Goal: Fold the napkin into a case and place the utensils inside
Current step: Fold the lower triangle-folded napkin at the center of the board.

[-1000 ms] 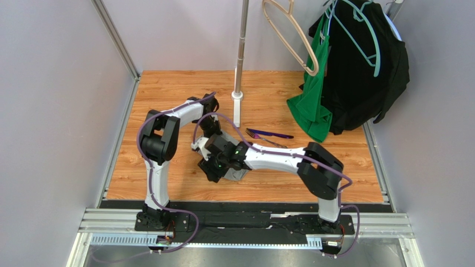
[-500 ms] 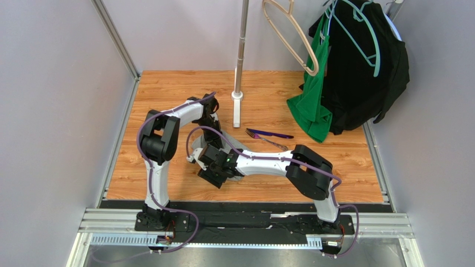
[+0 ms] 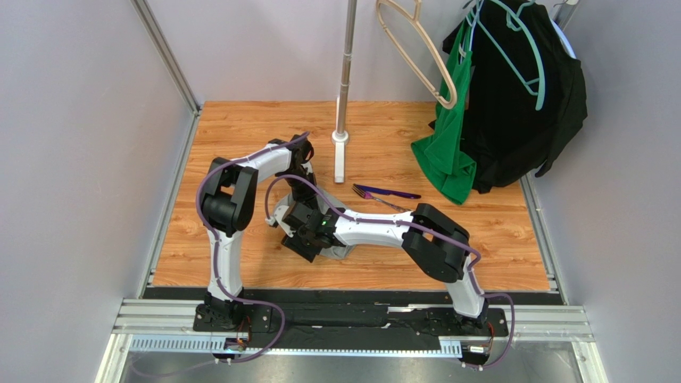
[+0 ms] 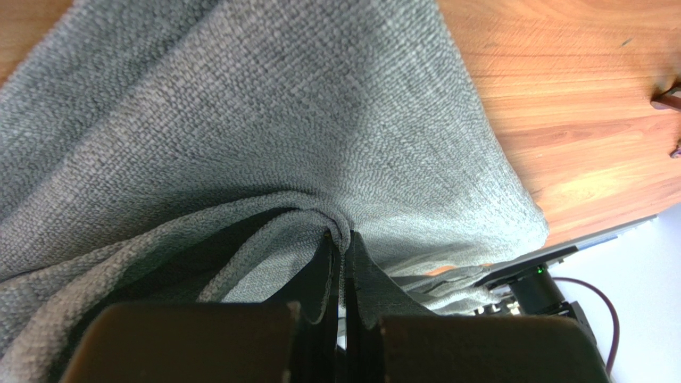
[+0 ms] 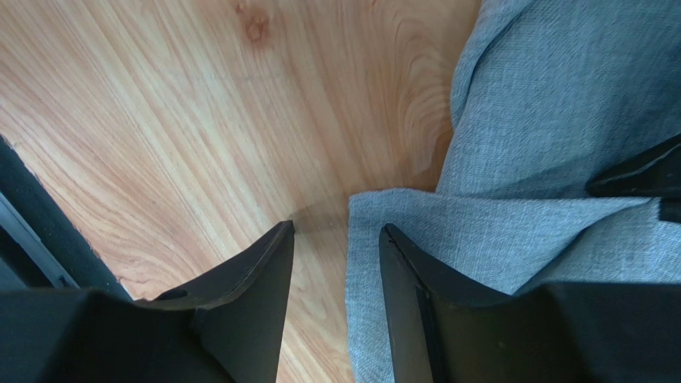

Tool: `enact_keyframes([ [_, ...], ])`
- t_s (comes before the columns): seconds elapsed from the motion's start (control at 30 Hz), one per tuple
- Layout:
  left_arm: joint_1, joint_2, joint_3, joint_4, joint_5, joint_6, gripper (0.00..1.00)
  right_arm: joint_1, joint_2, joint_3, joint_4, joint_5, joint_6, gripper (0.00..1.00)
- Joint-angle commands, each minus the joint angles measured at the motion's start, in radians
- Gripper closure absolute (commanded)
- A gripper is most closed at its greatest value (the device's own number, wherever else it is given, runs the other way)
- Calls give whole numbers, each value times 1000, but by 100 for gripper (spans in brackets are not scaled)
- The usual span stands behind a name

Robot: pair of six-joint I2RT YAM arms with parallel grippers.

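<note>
The heather-grey napkin (image 4: 240, 120) lies bunched on the wooden table, mostly hidden under both arms in the top view, with a bit of napkin (image 3: 342, 252) showing. My left gripper (image 4: 344, 239) is shut on a raised fold of it. My right gripper (image 5: 336, 231) is open and low over the napkin's (image 5: 559, 104) near edge. One finger (image 5: 256, 271) is over bare wood and the other over cloth. In the top view my left gripper (image 3: 301, 188) and right gripper (image 3: 298, 244) sit close together. The utensils, a dark purple piece (image 3: 389, 192) and a fork (image 3: 382, 202), lie just right of them.
A metal pole on a white base (image 3: 340, 152) stands behind the grippers. A green garment (image 3: 446, 155) and a black garment (image 3: 519, 104) hang at the back right over the table corner. Grey walls close both sides. A black rail (image 3: 352, 297) borders the near edge.
My right arm has swung left and drawn in, bringing its gripper closer to the left one; its jaws have narrowed slightly. The left arm has held still, gripping the fold.
</note>
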Motion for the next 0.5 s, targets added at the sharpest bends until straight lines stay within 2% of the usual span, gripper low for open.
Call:
enact_keyframes([
  [0.0, 7, 12, -15, 58, -72, 36, 100, -20, 30, 9, 47, -50, -19, 55],
  [0.17, 7, 13, -6, 53, -73, 39, 100, -26, 33, -33, 72, -96, 8, 70],
  [0.2, 7, 13, -5, 52, -76, 39, 100, -26, 31, -45, 76, -94, 13, 77],
  [0.27, 7, 12, -5, 52, -81, 39, 100, -26, 25, -50, 81, -82, 19, 83],
  [0.3, 7, 12, -5, 52, -79, 41, 100, -26, 13, -54, 89, -67, 19, 93],
  [0.33, 7, 16, -6, 52, -76, 41, 100, -26, 5, -57, 95, -58, 48, 97],
  [0.37, 7, 18, -6, 52, -75, 41, 100, -27, -8, -60, 102, -47, 57, 100],
  [0.47, 7, 22, -6, 53, -69, 41, 100, -35, -93, -97, 147, -18, 116, 100],
])
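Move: Just beside the right hand's half-open fingers lies the napkin's near corner, about 1 cm ahead and 1 cm left, 1 cm lower. From that hand, the pinched fold in the left gripper is some 10 cm ahead and 3 cm right; the fork is roughly 12 cm ahead and 20 cm right, the knife 14 cm ahead and 21 cm right. For the left hand, the corner lies about 10 cm back and 3 cm left. Creeping forward and a little left, barely 1.5 cm in all and level just above the board, the right hand brings its half-open fingers up to the napkin's near corner and shuts them fully, pinching the edge between the tips with a slight tilt of some 5 degrees. The left hand stays put and keeps its pinch on the fold. ##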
